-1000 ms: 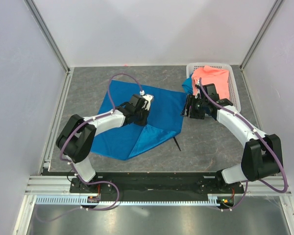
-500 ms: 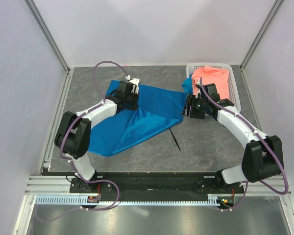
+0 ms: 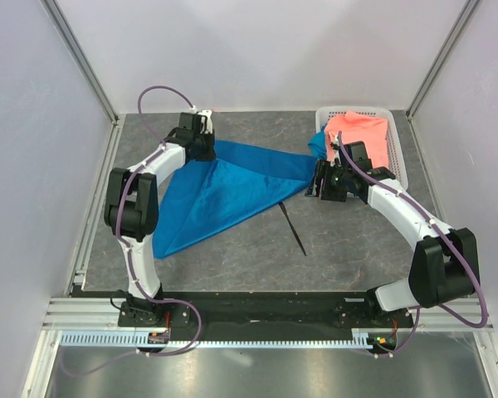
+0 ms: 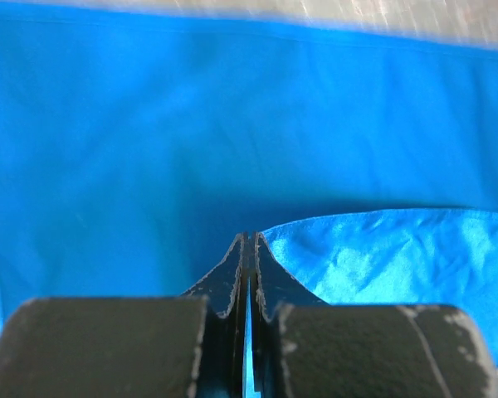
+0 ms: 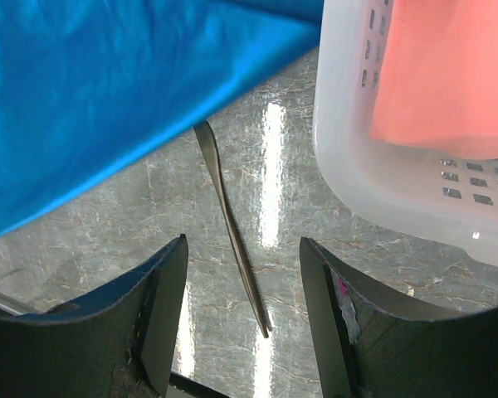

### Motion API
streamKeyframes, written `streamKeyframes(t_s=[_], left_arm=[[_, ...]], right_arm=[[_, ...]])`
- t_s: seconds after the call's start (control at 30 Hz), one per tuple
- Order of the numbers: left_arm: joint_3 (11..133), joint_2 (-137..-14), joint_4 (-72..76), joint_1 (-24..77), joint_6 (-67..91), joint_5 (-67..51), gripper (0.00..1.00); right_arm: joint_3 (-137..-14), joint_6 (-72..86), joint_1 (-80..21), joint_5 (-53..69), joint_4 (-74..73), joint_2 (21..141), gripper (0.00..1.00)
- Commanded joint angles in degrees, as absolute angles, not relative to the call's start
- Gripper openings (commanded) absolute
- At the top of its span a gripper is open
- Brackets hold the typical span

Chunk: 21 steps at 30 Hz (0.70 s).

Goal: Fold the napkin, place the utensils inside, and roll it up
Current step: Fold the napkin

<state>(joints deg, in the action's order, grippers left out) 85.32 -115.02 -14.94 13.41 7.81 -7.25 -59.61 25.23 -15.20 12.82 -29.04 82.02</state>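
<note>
The bright blue napkin (image 3: 224, 186) lies as a rough triangle on the grey table, its right tip near my right gripper. My left gripper (image 3: 204, 148) is at the napkin's far-left corner, shut on the cloth. In the left wrist view its jaws (image 4: 247, 240) are pressed together with a sliver of blue between them, over the napkin (image 4: 149, 124). The slim black utensil (image 3: 292, 228) lies on the table with its far end still under the napkin's right edge. My right gripper (image 3: 322, 186) hovers open and empty; the utensil (image 5: 232, 240) lies on the table below its fingers (image 5: 242, 242), partly under the napkin (image 5: 108, 99).
A white perforated basket (image 3: 398, 166) stands at the back right holding a salmon-pink cloth (image 3: 361, 137), with a blue scrap (image 3: 317, 148) at its left side. The basket wall (image 5: 349, 124) is close to my right gripper. Enclosure walls ring the table.
My left gripper has carried the napkin's corner from the middle up to the far left, pulling the cloth into a triangle and uncovering more of the utensil. The right arm has stayed put.
</note>
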Motion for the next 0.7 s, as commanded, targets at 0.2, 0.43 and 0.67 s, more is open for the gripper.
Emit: streamKeyframes(t_s=[0.2,0.43,0.67], left_arm=[[103.79,-126.29,-19.68,7.65,2.82,-12.22,0.02],[108.89,-129.2,-20.57,4.75,2.81,-14.06,0.02],[111.35,-131.66,-20.83,3.25,2.9,-15.12,0.02]], right_arm=[[-63.02,26.01,-15.03,10.99,-27.51,84.73,0.65],[-63.9,26.72,-15.12,10.19,-27.51,85.61,0.65],[-63.72,27.07,-15.12,10.02,-27.6,85.52,0.65]])
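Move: The left hand, shut on the lifted napkin corner, is taking it to the napkin's far left corner, some 12 cm ahead, 10 cm to its left and about 5 cm below. The knife's middle lies roughly 27 cm back and 28 cm to its right; the napkin's far right tip is about level with it, 38 cm to the right. From the idle right hand, the far left corner is some 26 cm ahead and 47 cm to the left. Still pinching the napkin corner, the left hand drags it forward and left about 10 cm, slowing, nearly level. ##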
